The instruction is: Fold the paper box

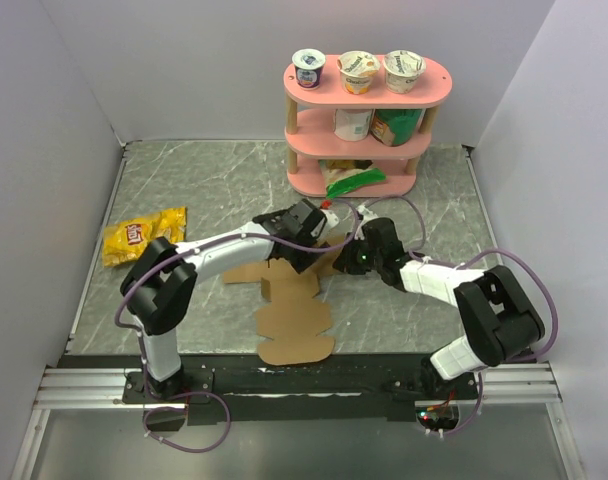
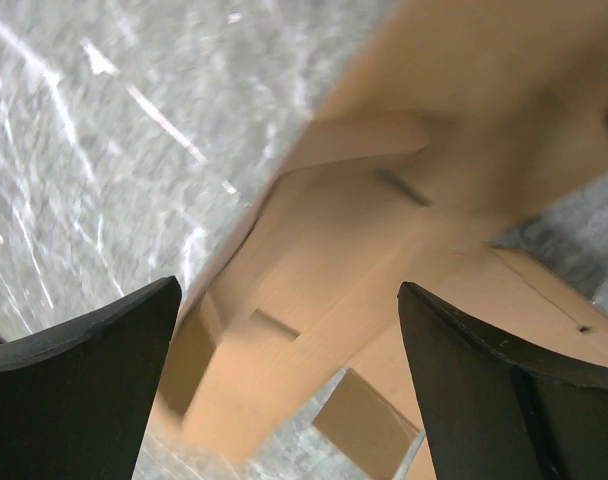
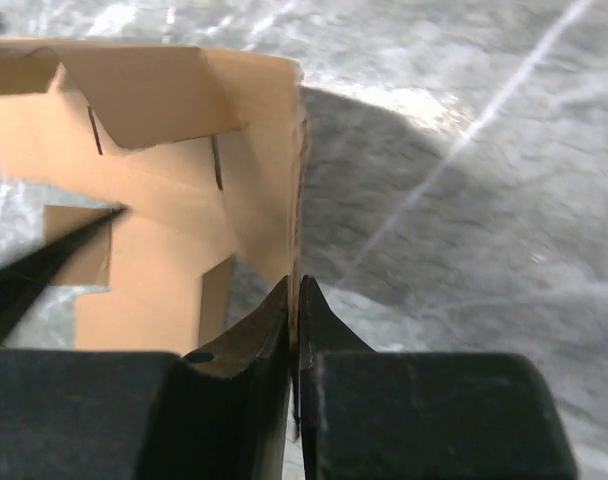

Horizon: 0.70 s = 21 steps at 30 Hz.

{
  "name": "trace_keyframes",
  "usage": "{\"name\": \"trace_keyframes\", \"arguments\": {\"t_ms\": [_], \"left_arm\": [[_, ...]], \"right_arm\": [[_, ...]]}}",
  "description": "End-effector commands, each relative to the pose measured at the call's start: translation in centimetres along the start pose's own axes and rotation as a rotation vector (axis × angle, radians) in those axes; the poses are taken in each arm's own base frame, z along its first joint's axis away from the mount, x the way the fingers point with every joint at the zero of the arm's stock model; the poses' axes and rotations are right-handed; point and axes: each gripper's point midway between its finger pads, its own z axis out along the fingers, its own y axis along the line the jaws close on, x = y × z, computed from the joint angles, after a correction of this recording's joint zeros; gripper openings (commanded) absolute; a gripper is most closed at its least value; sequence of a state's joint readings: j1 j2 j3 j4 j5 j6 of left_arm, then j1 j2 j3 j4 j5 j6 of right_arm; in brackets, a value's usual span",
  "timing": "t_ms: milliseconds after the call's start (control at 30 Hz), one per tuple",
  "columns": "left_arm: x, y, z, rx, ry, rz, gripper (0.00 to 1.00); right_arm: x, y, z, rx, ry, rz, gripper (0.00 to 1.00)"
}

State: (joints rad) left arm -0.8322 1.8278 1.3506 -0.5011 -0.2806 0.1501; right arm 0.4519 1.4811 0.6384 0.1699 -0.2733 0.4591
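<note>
The paper box [image 1: 294, 320] is a brown die-cut cardboard sheet lying mostly flat on the grey marbled table [image 1: 204, 190], its far end raised between the two arms. My left gripper [image 1: 306, 255] hovers over that far end, open wide. In the left wrist view its gripper [image 2: 289, 290] has blurred cardboard flaps [image 2: 334, 240] below the gap, and neither finger touches them. My right gripper [image 1: 357, 258] is on the sheet's right side. The right wrist view shows that gripper [image 3: 295, 287] shut on the edge of an upright flap [image 3: 164, 170].
A pink three-tier shelf [image 1: 369, 110] stands at the back with yoghurt cups on top and packets below. A yellow snack bag [image 1: 142, 235] lies at the left. White walls close in the table on three sides.
</note>
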Motion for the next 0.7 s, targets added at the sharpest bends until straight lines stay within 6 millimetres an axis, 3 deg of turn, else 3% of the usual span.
{"name": "trace_keyframes", "arguments": {"t_ms": [0,133,233,267,333,367,467,633,667], "left_arm": [[-4.2,3.5,-4.8,0.007,-0.175,-0.199,0.96],[-4.9,6.3,-8.1,-0.002,-0.29,-0.399,0.96],[-2.5,9.2,-9.4,-0.029,-0.315,-0.617,0.96],[0.1,10.6,-9.3,-0.045,-0.294,-0.705,0.96],[2.3,10.8,-9.1,-0.029,-0.284,-0.823,0.96],[5.1,11.2,-8.9,-0.047,-0.26,-0.875,0.96],[8.5,10.7,-8.7,-0.011,-0.236,-0.996,0.96],[10.8,9.2,-7.9,0.11,-0.233,-1.132,0.96],[12.2,8.9,-7.0,0.114,-0.199,-1.165,0.96]], "right_arm": [[-1.2,-0.9,-1.4,0.075,-0.062,-0.029,0.11],[-0.5,-1.4,-1.6,0.096,-0.055,-0.01,0.11],[-0.2,-1.7,-1.6,0.097,-0.064,0.003,0.11],[-0.2,-1.6,-1.6,0.09,-0.075,0.001,0.11],[-0.4,-1.6,-1.6,0.085,-0.087,0.001,0.11],[-0.3,-1.4,-1.6,0.071,-0.087,-0.003,0.11],[-0.2,-1.1,-1.4,0.045,-0.09,-0.01,0.11],[-0.7,-0.3,-1.3,0.002,-0.111,-0.023,0.11],[-0.8,-0.3,-1.3,-0.001,-0.111,-0.027,0.11]]}}
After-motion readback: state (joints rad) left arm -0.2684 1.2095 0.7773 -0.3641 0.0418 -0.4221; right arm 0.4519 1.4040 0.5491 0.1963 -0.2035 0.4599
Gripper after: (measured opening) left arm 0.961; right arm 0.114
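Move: The box's left flap lies flat to the left of the left hand, its middle about 13 cm left, a centimetre nearer the base and some 7 cm below. The box's centre panel is about 4 cm to that hand's left, level with it; the near panel is 4 cm left and roughly 11 cm back. The right flap, pinched by the right hand, has its middle about 4 cm left of that hand and a touch below. The left flap is what the left hand, already wide open and empty, goes for: it leaves the right flap, arcs left about 17 cm over the centre panel, rising some 12 cm and then sinking nearly as far, drawing back slightly at the end. The wrist turns strongly counter-clockwise, its left side dipping. The right hand keeps its pinch on the right flap's outer edge, easing about 2 cm right. ##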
